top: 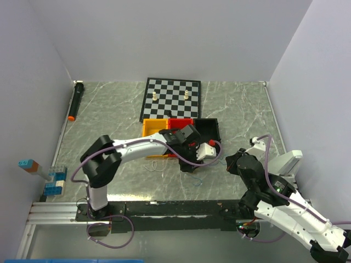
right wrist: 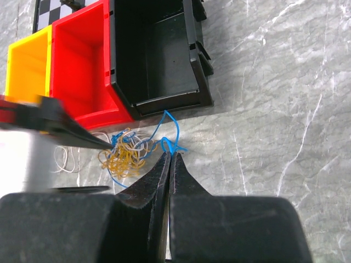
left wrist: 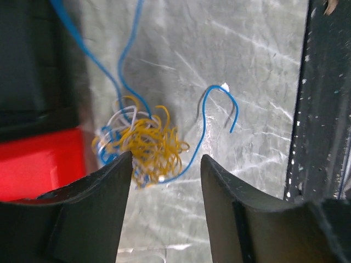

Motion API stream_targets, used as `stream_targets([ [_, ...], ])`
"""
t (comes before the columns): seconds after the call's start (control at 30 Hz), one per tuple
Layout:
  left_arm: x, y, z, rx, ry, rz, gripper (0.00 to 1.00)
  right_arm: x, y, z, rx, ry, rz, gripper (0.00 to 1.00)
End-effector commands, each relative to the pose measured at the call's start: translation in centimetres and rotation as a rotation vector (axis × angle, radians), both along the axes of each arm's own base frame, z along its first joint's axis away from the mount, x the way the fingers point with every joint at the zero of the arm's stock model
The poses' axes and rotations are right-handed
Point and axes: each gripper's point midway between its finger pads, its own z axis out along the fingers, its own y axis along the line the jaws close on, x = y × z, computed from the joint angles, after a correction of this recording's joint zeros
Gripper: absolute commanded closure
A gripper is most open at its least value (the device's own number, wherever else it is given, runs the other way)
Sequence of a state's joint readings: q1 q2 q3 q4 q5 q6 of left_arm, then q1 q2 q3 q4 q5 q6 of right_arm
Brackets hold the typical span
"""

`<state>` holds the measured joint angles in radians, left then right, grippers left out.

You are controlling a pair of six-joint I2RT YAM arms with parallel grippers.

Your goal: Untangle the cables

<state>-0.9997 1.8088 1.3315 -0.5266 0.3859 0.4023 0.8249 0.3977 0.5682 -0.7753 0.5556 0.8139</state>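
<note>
The cables form a small tangle (left wrist: 148,142) of orange-yellow, blue and whitish wire on the marble table, just in front of the red bin. My left gripper (left wrist: 166,159) is open, its left fingertip at the tangle's edge, and part of the tangle lies between its fingers. One blue cable (left wrist: 204,118) curves away from the tangle to the right. In the right wrist view the tangle (right wrist: 126,150) lies left of my right gripper (right wrist: 169,154), which is shut on a loop of the blue cable (right wrist: 166,143). A left finger (right wrist: 77,137) reaches the tangle from the left.
Yellow (top: 154,128), red (top: 181,123) and black (top: 207,127) bins stand side by side behind the tangle. A chessboard (top: 170,98) with two pieces lies at the back. A black marker (top: 75,101) lies far left and toy blocks (top: 55,181) sit at the near left. Loose whitish wire (top: 156,164) lies by the left arm.
</note>
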Motion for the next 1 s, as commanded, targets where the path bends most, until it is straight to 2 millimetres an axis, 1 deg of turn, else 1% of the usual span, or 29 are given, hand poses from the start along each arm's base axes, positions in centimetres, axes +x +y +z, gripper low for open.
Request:
stream_targets([
  [0.0, 0.0, -1.3, -0.5, -0.007, 0.016, -0.04, 0.44, 0.1, 0.0, 0.4, 0.007, -0.015, -0.002, 1.0],
  [0.17, 0.4, -1.3, -1.1, -0.028, -0.025, -0.033, 0.46, -0.1, -0.1, 0.1, 0.015, -0.018, -0.002, 1.0],
  [0.2, 0.3, -1.3, -1.3, -0.025, -0.032, -0.036, 0.48, 0.0, -0.1, 0.0, 0.015, -0.017, -0.004, 1.0],
  [0.23, 0.3, -1.2, -1.8, -0.018, -0.039, -0.034, 0.51, 0.0, -0.1, 0.1, 0.019, -0.017, -0.004, 1.0],
  [0.33, 0.5, -1.0, -2.4, -0.011, -0.055, -0.026, 0.72, -0.1, -0.1, 0.0, 0.018, -0.014, -0.006, 1.0],
  [0.43, 0.4, -0.4, -2.6, -0.003, -0.06, -0.019, 0.99, -0.1, -0.3, 0.0, 0.015, -0.016, -0.01, 1.0],
  [0.57, -0.3, 1.2, -2.1, 0.009, -0.062, -0.008, 0.99, -0.2, -0.7, 0.1, 0.006, -0.018, -0.024, 1.0],
  [0.67, -1.0, 2.8, -1.1, 0.018, -0.049, 0.003, 0.99, -0.2, -1.0, 0.3, -0.004, -0.023, -0.034, 1.0],
  [0.87, -2.0, 6.3, 1.5, 0.037, -0.019, 0.029, 0.99, -0.1, -1.8, 0.7, -0.022, -0.028, -0.07, 1.0],
  [0.97, -2.5, 8.4, 2.2, 0.059, -0.007, 0.032, 0.99, 0.1, -2.3, 1.1, -0.038, -0.03, -0.093, 1.0],
])
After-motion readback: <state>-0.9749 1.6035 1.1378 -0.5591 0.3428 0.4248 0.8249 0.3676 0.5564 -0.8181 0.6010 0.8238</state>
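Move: The cable tangle lies just under the open left fingers, about 4 cm below, 1 cm ahead and 2 cm to their right. From that hand the red bin's middle is roughly 10 cm ahead and 3 cm left, the black bin's about 10 cm ahead and 6 cm right, both some 3 cm lower. From the right hand, still pinching a blue cable, the tangle is some 12 cm left, 1 cm ahead and 9 cm below. Left hand sinks 4 cm, pinches the tangle's yellow strands, then draws them about 5 cm left and up. ##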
